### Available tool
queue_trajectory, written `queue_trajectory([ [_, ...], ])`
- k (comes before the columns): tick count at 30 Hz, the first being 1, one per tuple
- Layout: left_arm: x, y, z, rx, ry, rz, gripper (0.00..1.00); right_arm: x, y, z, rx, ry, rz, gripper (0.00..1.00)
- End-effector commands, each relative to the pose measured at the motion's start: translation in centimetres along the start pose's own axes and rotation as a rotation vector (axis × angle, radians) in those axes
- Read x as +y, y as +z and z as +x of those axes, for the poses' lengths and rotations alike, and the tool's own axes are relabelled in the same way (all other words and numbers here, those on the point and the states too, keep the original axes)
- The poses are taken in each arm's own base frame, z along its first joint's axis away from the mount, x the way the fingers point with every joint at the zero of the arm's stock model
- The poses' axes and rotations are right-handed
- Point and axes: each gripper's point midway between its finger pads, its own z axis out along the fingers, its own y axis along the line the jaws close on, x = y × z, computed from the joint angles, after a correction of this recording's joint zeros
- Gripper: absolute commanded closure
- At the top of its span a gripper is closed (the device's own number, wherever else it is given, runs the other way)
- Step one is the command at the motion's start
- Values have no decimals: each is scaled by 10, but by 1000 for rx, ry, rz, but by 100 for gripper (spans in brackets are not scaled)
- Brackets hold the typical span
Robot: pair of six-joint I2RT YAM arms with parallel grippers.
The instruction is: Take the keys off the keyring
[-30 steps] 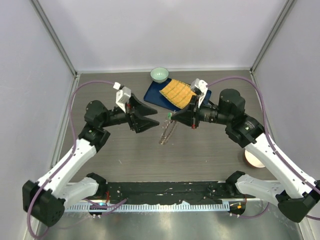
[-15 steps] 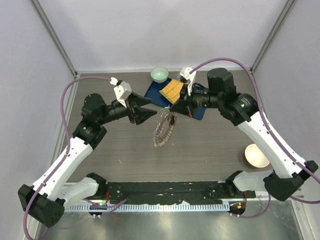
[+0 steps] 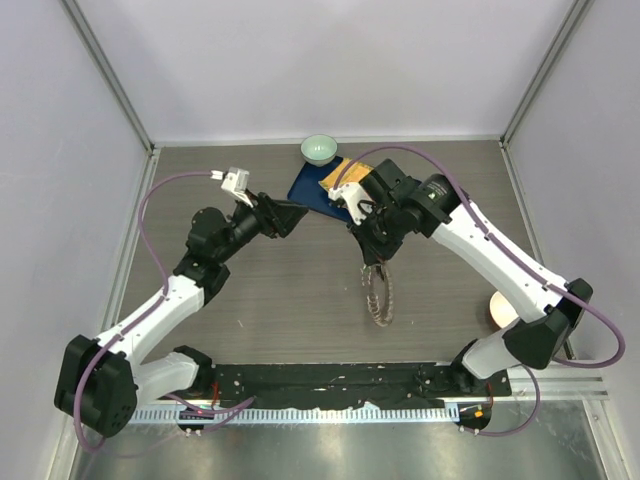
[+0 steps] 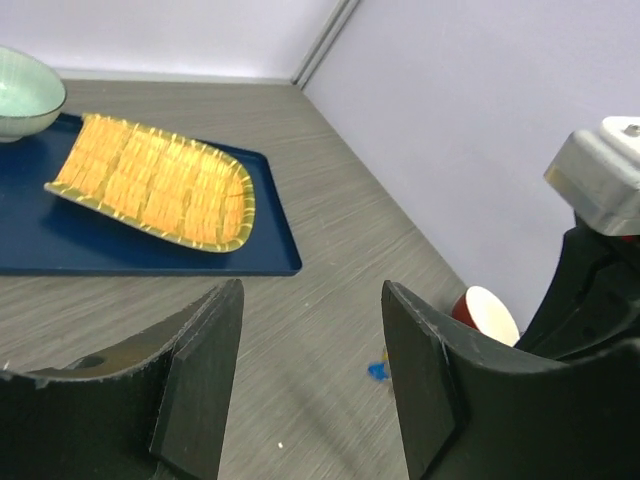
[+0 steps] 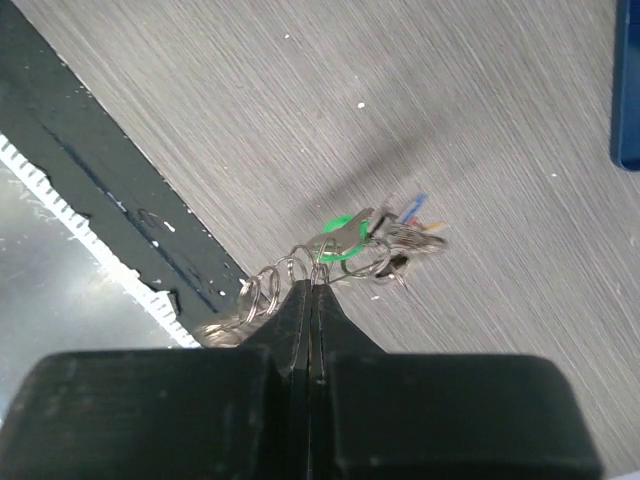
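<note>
The keyring hangs as a spiky grey loop over the middle of the table, with my right gripper shut on its top. In the right wrist view the shut fingertips pinch the wire ring. Just beyond them dangle the keys, one with a green head. My left gripper is open and holds nothing, well to the left of the ring. Bare table shows between its fingers in the left wrist view, and a small blue bit shows by the right finger.
A blue tray at the back holds a yellow woven plate; a pale green bowl stands behind it. A cream bowl sits at the right, partly behind the right arm. A black strip runs along the near edge.
My right gripper has swung the keyring from beside the tray to the right and toward the front. The left gripper has drawn back to the left, still open.
</note>
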Motion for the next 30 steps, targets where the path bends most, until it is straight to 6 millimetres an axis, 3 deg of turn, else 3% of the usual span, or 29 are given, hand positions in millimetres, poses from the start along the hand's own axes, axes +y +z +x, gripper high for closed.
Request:
queue_trajectory([
  [1, -40, -4, -40, -147, 19, 173, 39, -2, -39, -26, -178, -5, 118, 99],
  [2, -46, -5, -41, -148, 35, 202, 39, -1, -44, -44, -280, -12, 119, 99],
  [3, -51, -6, -43, -145, 52, 223, 39, 1, -37, -43, -300, -12, 106, 99],
  [4, -55, -6, -42, -133, 67, 243, 39, 6, -42, -47, -354, -28, 90, 99],
  [5, -63, -7, -43, -109, 78, 273, 39, 14, -61, -64, -495, -56, 67, 99],
  [6, -67, -8, -44, -98, 85, 287, 39, 17, -54, -59, -514, -64, 48, 99],
  [7, -72, -9, -43, -84, 109, 313, 39, 22, -63, -73, -608, -101, 34, 99],
  [8, -85, -12, -45, -66, 134, 376, 39, 31, -77, -72, -671, -132, 2, 99],
  [9, -89, -12, -45, -52, 146, 401, 39, 32, -68, -66, -669, -142, -8, 99],
  [17, -133, -16, -67, -13, 284, 609, 37, 36, -85, -83, -816, -318, 19, 99],
  [24, -143, -17, -53, 92, 284, 726, 42, 31, -97, -102, -911, -372, 72, 99],
  [25, -145, -18, -49, 99, 287, 747, 42, 36, -108, -109, -975, -388, 63, 99],
  [26, -145, -18, -46, 101, 286, 749, 42, 38, -101, -107, -978, -391, 47, 99],
  [30, -145, -17, -38, 121, 293, 777, 40, 44, -105, -112, -1055, -412, 29, 99],
])
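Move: The keyring with its keys, pinched in the right hand, hangs some 3 cm below that hand's fingertips. From the empty left hand it lies about 14 cm to the right, 8 cm back and 8 cm lower. The left fingertips, the place it is carried towards, are roughly 10 cm ahead of the right hand, 15 cm to its left and 5 cm above. From the left hand, the blue tray lies about 25 cm ahead, 13 cm right and 26 cm below. The keyring, still pinched in the shut right fingers, is raised about 10 cm and carried a little left towards the left gripper, while the right wrist swings the fingers some 50 degrees up, from pointing down to pointing mostly left and forward. The open left hand rises as much, draws back and right towards the keyring and turns clockwise with its fingers tipping up; it sinks slightly at the end, still open and short of the keys. ##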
